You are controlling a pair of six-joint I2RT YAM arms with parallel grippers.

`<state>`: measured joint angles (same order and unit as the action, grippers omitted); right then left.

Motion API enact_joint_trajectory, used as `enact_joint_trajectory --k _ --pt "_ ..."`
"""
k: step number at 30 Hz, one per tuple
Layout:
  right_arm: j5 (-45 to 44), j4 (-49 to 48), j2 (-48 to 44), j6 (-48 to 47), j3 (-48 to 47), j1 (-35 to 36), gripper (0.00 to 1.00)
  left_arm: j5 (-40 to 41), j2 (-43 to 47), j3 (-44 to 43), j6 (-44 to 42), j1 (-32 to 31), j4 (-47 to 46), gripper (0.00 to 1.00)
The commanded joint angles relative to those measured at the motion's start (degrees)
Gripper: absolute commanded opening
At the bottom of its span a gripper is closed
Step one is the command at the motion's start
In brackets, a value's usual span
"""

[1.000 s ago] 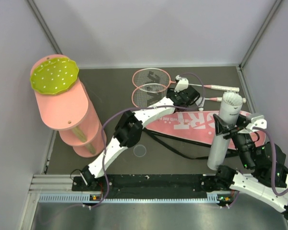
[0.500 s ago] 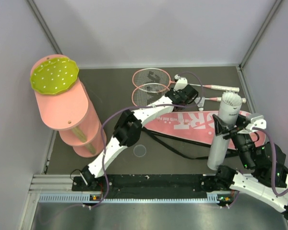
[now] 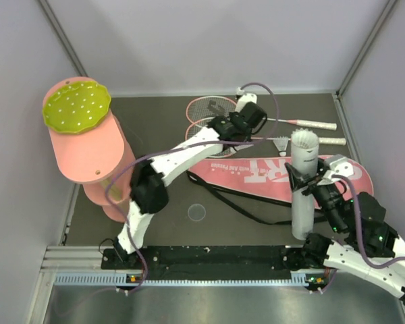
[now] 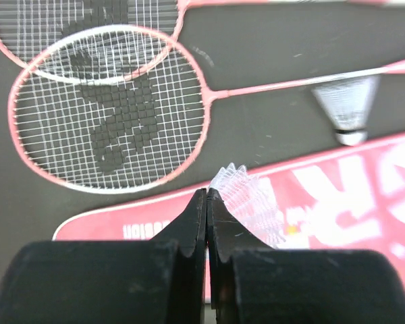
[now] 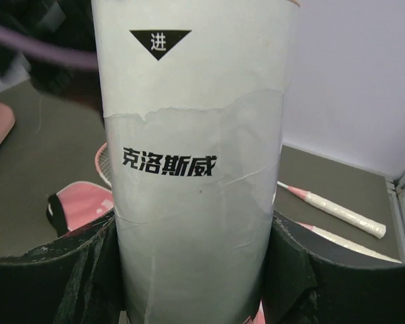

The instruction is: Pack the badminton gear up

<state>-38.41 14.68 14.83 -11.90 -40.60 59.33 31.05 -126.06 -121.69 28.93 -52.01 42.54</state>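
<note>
Two pink rackets lie at the back with heads overlapping, also in the left wrist view. The pink bag lettered "SPORT" lies flat in front of them. My left gripper hovers over the bag's far edge, jaws shut on the rim of a white mesh shuttlecock. Another shuttlecock rests on the table beside a racket shaft. My right gripper is shut on the white tube, holding it upright with its open end up.
A big pink tiered cylinder with a yellow-green dotted disc stands at the left. A small clear round lid lies in front of the bag. The bag's black strap loops toward the near edge. Grey walls close three sides.
My left gripper has shut on a shuttlecock and lifted it. The right arm shifted slightly left with the tube.
</note>
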Motion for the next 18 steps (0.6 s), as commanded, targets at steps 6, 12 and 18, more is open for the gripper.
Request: enact_joint_trajectory --k 6,12,18 --pt "17.65 -0.61 7.58 -2.25 -0.18 -0.36 0.22 -28.38 44.18 23.91 -2.64 0.5 -11.6 0.0" --pt "38.05 -2.19 11.53 -4.1 -1.41 -0.27 0.23 -38.86 61.44 34.92 1.91 2.52 -18.89 0.0" --pt "46.4 -8.08 18.91 -2.78 -3.17 -0.27 0.21 -40.1 70.42 44.49 9.3 3.05 -29.5 0.0"
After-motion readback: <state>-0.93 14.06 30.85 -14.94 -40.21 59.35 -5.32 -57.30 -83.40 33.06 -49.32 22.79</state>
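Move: The left hand, already pinching a shuttlecock some 9 cm above the table, has the tube's open mouth about 19 cm back, 16 cm to its right and 29 cm higher. Below that hand, the resting shuttlecock lies about 7 cm ahead and 13 cm right, the near racket's head 9 cm ahead and 15 cm left. From the right hand, gripping the tube, the held shuttlecock is roughly 22 cm ahead, 17 cm left and 17 cm lower. Shuttlecock still pinched, left hand rises 30 cm, back and left; right swings the tipping tube left towards shuttlecock. ##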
